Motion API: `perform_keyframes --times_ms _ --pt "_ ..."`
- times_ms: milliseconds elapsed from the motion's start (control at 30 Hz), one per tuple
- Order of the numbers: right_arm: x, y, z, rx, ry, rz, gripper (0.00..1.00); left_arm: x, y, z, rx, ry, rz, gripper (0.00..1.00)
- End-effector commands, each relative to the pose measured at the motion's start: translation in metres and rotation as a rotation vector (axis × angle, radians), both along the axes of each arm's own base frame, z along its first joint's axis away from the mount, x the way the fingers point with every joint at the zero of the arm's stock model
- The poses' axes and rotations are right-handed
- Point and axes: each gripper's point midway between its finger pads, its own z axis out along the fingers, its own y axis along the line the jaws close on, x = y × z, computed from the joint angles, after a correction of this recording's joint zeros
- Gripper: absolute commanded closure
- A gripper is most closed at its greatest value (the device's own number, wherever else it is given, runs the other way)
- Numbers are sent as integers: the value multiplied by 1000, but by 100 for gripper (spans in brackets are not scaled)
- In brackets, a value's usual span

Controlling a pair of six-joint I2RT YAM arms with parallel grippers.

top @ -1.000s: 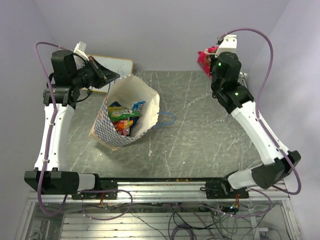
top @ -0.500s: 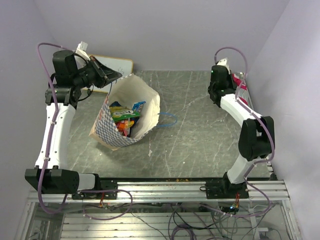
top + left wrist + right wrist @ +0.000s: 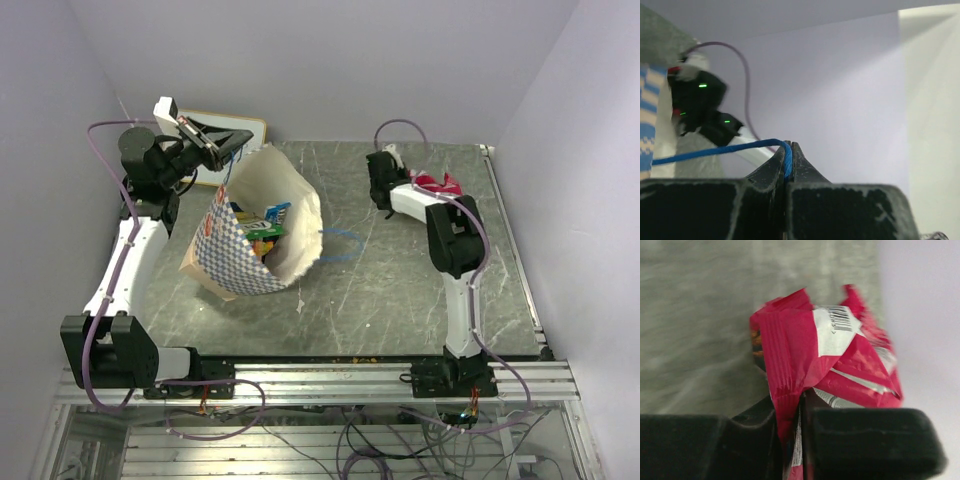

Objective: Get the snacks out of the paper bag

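Note:
The paper bag (image 3: 290, 205) stands open at the table's left, cream with a blue checkered band. Several snacks (image 3: 262, 228) show inside it, green, blue and orange. My left gripper (image 3: 236, 140) (image 3: 788, 145) is shut on the bag's thin blue cord handle (image 3: 715, 149), above the bag's back rim. My right gripper (image 3: 420, 187) (image 3: 802, 400) is shut on the edge of a red foil snack packet (image 3: 440, 184) (image 3: 825, 350), low over the table's back right. Whether the packet touches the table I cannot tell.
A framed whiteboard (image 3: 240, 127) leans on the back wall behind the bag. The bag's other blue handle (image 3: 342, 243) lies looped on the grey marbled table (image 3: 400, 290). The right arm (image 3: 455, 240) is folded over the table's right side.
My right arm has swung down and left from the back right corner, carrying the red packet low over the table. My left gripper has shifted slightly right, still holding the handle.

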Motion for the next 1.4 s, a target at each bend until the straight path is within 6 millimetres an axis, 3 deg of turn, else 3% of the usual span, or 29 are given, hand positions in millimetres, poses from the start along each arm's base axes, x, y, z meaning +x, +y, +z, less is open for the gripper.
perform_keyframes --times_ms 0,100,200,300,533,800,1067,1200,1267,1367 --pt "3 51 -50 186 96 71 79 -34 0 89 -98 -289 -43 93" --pt "4 73 -66 305 145 78 54 -38 1 102 -135 -316 -45 93" --pt "4 88 -63 389 159 101 31 -40 3 105 -160 -305 -42 93" --pt "2 94 -45 428 145 127 19 -39 4 105 -178 -276 -28 93" --pt "-15 99 6 515 99 144 4 -40 7 99 -188 -240 -5 93" --pt "-49 121 61 681 51 236 0 -43 5 99 -158 -249 -9 93" --pt "-95 147 126 891 -72 395 0 -43 2 72 151 -234 13 93" --pt "-113 150 145 918 -103 477 0 -45 3 60 212 -231 15 93" --pt "-123 159 153 946 -68 535 0 -48 3 54 230 -228 13 93" --pt "-145 189 164 1024 38 717 1 -56 -7 44 284 -239 -13 93"
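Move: The right hand still pinches the red snack pack, whose middle lies roughly 3 cm ahead, 5 cm right and 4 cm below; its spot on the table is about 4 cm back, 1 cm left and 8 cm down. The paper bag's middle is some 42 cm left and 20 cm back, 5 cm higher; the table's right edge about 24 cm right, level ahead. From the left hand, shut on the bag's blue handle, that spot lies about 12 cm forward, 44 cm right, 41 cm down. Open the right gripper wide to let the red pack go onto the table, sweeping left about 9 cm and dipping 5 cm as the fingers part. Then lift clear some 20 cm, drawing back and further left towards the paper bag, rolling the hand's left side up about 50 degrees. Keep the left fingers shut on the blue handle, raising it briefly, then easing down and back. ##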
